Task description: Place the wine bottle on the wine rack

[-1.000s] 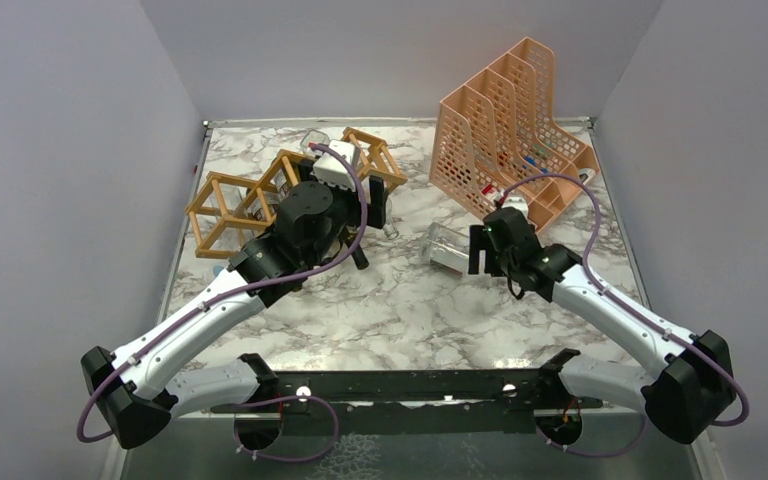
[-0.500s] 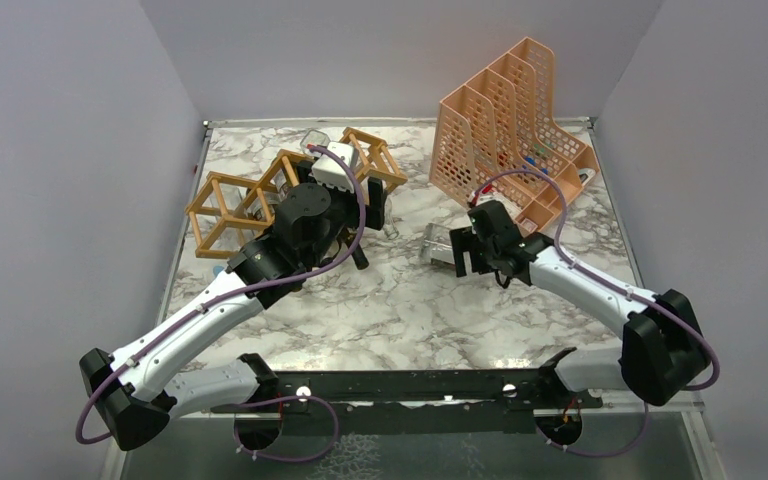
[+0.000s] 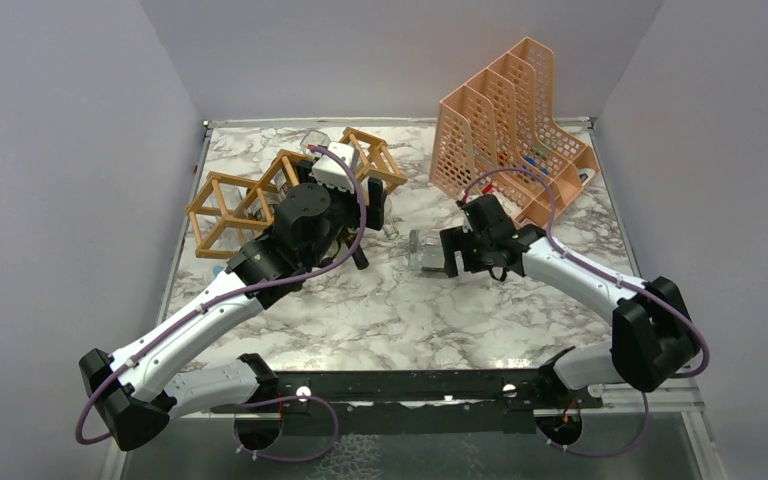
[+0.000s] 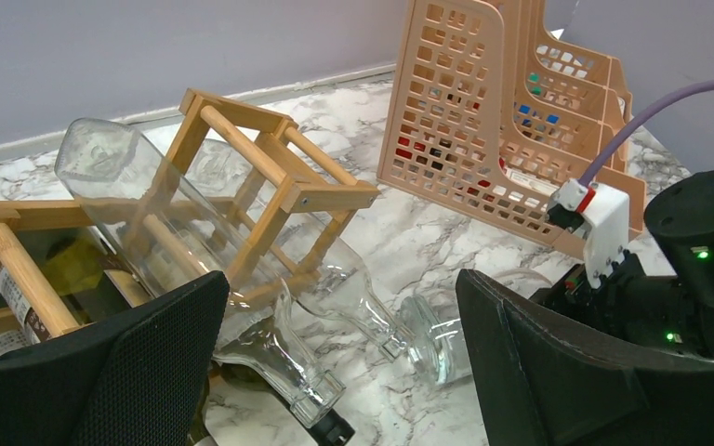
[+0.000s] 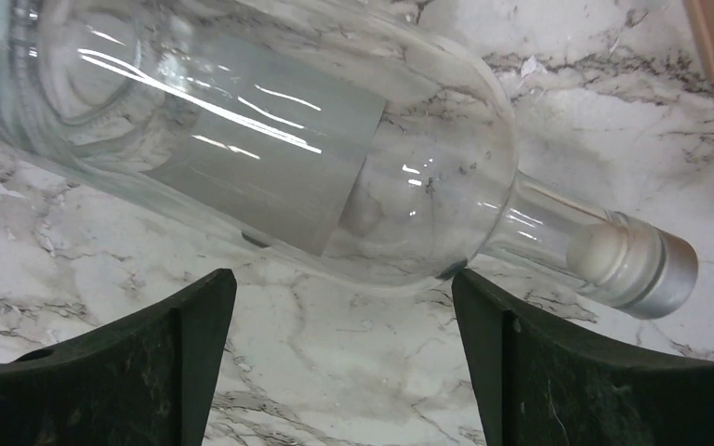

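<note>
A clear wine bottle (image 5: 270, 149) with a grey label and a silver cap lies on its side on the marble; its base (image 4: 437, 344) also shows in the left wrist view. My right gripper (image 5: 342, 279) is open, its fingertips just short of the bottle's body and shoulder, with nothing between them. From above, that gripper (image 3: 447, 253) sits right of the bottle (image 3: 422, 248). The wooden wine rack (image 3: 230, 205) stands at the back left and holds other bottles (image 4: 149, 214), their necks poking out. My left gripper (image 3: 370, 232) hovers open at the rack's right end.
A peach mesh file holder (image 3: 505, 130) stands at the back right, close behind the right arm. Grey walls close in the table on three sides. A dark bottle with a black cap (image 4: 330, 429) lies low in the rack under the left gripper.
The right arm has swung left across the table, and the clear bottle in front of its fingers has shifted left toward the rack. The left arm has not moved.
</note>
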Robot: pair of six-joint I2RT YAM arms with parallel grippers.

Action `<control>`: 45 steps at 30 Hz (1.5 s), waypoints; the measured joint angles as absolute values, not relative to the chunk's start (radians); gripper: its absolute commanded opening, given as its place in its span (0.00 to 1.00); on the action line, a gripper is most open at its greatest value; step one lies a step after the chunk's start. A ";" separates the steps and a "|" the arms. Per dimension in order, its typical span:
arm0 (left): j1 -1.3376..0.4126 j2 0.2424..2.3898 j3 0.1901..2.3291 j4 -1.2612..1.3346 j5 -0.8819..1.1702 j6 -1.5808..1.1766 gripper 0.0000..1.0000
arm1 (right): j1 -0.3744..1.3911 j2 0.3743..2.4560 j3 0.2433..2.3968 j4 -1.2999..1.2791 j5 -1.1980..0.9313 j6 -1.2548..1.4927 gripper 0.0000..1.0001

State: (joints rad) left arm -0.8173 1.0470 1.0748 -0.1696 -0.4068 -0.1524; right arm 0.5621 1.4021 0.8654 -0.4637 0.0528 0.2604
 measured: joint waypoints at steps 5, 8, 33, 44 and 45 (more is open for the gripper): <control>-0.817 1.047 1.075 -0.170 -0.405 -0.152 0.99 | 0.562 1.361 0.916 -0.465 0.062 0.261 0.88; -0.817 1.047 1.071 -0.166 -0.378 -0.156 0.99 | 0.563 1.316 0.931 -0.458 0.102 0.271 0.82; -0.965 1.515 1.061 -0.022 -0.036 -0.251 0.46 | 0.338 1.569 1.035 -0.334 0.258 0.395 0.22; -0.977 1.654 1.138 0.003 -0.107 -0.273 0.42 | 0.339 1.608 1.045 -0.271 0.241 0.372 0.25; -0.978 1.660 1.141 0.006 -0.114 -0.274 0.40 | 0.339 1.614 1.045 -0.270 0.242 0.371 0.24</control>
State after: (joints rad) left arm -0.9775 1.6600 1.1408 0.0063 -0.1139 -0.2737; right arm 0.3386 1.6138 1.0451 -0.2699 0.2417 0.3710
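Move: The clear wine bottle lies on its side on the table, neck to the right. Its middle is about 5 cm ahead of my right hand, level with it sideways and some 3 cm lower; the pink basket is centred roughly 17 cm ahead and 11 to the right. From my left hand that bottle is about 22 cm right, 5 ahead and 28 below; the rack lies some 8 cm ahead, 9 left, 24 below, and the rack's clear bottles about 9 straight ahead, 22 below. I swing my left hand right and down, about 18 cm each, from beside the rack towards the lying bottle, tipping the fingers down some 20 degrees, turning clockwise and narrowing them to under half open. Meanwhile my right hand rises about 8 cm off the bottle's near side, goes forward and somewhat right over the bottle towards the basket, then sinks again, turning clockwise and nearly shutting its fingers on nothing by the neck. ##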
